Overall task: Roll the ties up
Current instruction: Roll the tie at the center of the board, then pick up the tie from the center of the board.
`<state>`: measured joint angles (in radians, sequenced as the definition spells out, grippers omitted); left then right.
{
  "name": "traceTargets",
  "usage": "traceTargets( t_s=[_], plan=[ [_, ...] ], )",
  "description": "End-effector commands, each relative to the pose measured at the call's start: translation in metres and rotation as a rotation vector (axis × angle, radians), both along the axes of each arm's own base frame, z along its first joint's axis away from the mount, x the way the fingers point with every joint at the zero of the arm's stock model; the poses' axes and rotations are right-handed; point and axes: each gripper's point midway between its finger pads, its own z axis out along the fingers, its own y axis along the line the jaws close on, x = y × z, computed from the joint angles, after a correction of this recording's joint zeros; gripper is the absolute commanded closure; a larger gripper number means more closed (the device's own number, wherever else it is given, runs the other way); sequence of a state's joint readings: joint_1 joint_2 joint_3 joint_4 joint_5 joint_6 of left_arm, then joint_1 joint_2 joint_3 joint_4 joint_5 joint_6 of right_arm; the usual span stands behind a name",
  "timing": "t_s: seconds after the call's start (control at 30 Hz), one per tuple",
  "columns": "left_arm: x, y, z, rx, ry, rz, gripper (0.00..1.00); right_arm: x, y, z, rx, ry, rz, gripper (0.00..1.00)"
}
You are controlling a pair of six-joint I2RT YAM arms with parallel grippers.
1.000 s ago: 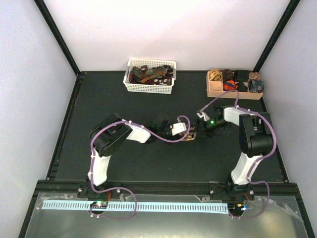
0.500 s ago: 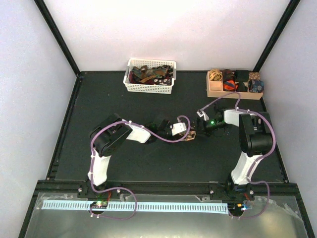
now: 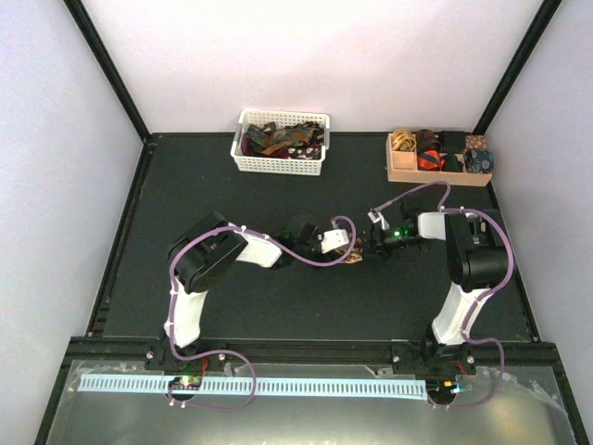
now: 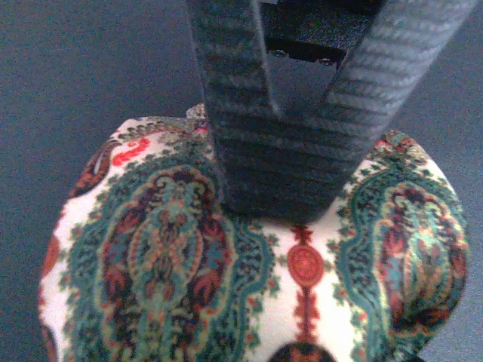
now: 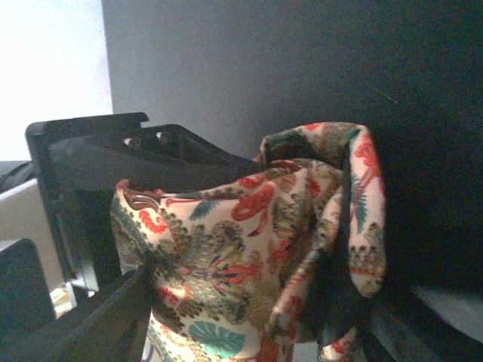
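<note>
A rolled red-green-beige floral tie (image 3: 354, 253) sits at mid-table between both grippers. My left gripper (image 3: 348, 248) comes from the left; its dark fingers (image 4: 264, 151) press into the roll (image 4: 249, 279) and it is shut on it. My right gripper (image 3: 371, 247) comes from the right. In the right wrist view its fingers (image 5: 106, 317) close around the bundled tie (image 5: 249, 241). More ties (image 3: 278, 139) lie in the white basket. Rolled ties (image 3: 428, 153) fill the wooden box.
The white slatted basket (image 3: 278, 165) stands at the back centre. The tan wooden compartment box (image 3: 404, 171) stands at the back right. Purple cables loop over both arms. Black frame rails edge the dark table.
My right gripper has moved a little left and closer to the tie roll. The left gripper and the roll have hardly moved.
</note>
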<state>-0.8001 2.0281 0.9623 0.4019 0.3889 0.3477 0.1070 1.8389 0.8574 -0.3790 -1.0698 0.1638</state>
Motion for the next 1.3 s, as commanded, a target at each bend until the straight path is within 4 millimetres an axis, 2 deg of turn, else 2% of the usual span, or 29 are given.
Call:
traceTargets(
  t_s=[0.0, 0.13, 0.3, 0.4, 0.5, 0.57, 0.7, 0.77, 0.83, 1.0, 1.07, 1.13, 1.27],
  plan=[
    [-0.026, 0.026, -0.050, 0.162, 0.131, 0.000, 0.69, 0.005, -0.004, 0.003, -0.069, -0.045, -0.005, 0.32],
    [-0.026, 0.026, -0.050, 0.164, 0.127, -0.003, 0.69, 0.009, -0.008, 0.001, -0.110, -0.061, -0.014, 0.49],
    [-0.024, 0.024, -0.049, 0.163, 0.132, 0.003, 0.69, 0.007, -0.003, 0.000, -0.095, -0.051, 0.001, 0.76],
    [-0.023, 0.023, -0.048, 0.162, 0.131, 0.001, 0.69, 0.006, -0.003, -0.001, -0.100, -0.051, 0.008, 0.83],
    [-0.022, 0.022, -0.045, 0.159, 0.129, 0.002, 0.68, 0.007, -0.004, -0.002, -0.111, -0.054, 0.008, 0.98],
    [-0.022, 0.022, -0.044, 0.158, 0.129, 0.003, 0.63, 0.008, -0.005, -0.002, -0.124, -0.060, 0.011, 0.99],
    [-0.022, 0.021, -0.027, 0.118, 0.113, 0.012, 0.23, 0.011, -0.006, 0.006, -0.133, -0.085, 0.023, 0.99],
    [-0.024, 0.018, -0.013, 0.079, 0.091, -0.002, 0.12, 0.012, -0.006, 0.011, -0.135, -0.099, 0.026, 0.99],
    [-0.025, 0.015, -0.006, 0.060, 0.088, -0.018, 0.10, 0.011, -0.007, 0.013, -0.140, -0.104, 0.028, 0.99],
    [-0.028, 0.012, 0.011, 0.011, 0.067, -0.041, 0.13, 0.010, -0.009, 0.017, -0.157, -0.117, 0.044, 0.99],
    [-0.029, 0.013, 0.022, -0.006, 0.059, -0.045, 0.10, 0.010, -0.010, 0.024, -0.167, -0.140, 0.054, 0.99],
    [-0.029, 0.016, 0.034, -0.016, 0.049, -0.039, 0.02, 0.012, -0.012, 0.034, -0.185, -0.171, 0.066, 0.99],
    [-0.027, 0.030, 0.055, -0.011, 0.061, -0.010, 0.01, 0.017, -0.022, 0.053, -0.271, -0.231, 0.095, 0.99]
  ],
)
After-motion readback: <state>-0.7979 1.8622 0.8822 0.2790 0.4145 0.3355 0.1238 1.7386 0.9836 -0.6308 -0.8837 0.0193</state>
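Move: The right hand's fingers already reach around the tie roll's right-hand side; its middle lies about 1 cm to their left, 1 cm back and 1 cm below. The left hand already has the same roll in its fingers, its middle about 1 cm left of the hand point and about level. From the right hand, the white basket stands some 24 cm ahead and 18 cm left, the wooden box roughly 21 cm ahead and 17 cm right, both at about hand height. The right fingers shut and pinch the cloth of the roll's right side, the hand otherwise almost still; only then do the left fingers open wide, letting go of the roll while that hand eases back and left about 3 cm. At the end both hands rise some 2.5 cm, the right keeping its pinch with its fingertips tipping down by around 10 degrees. ##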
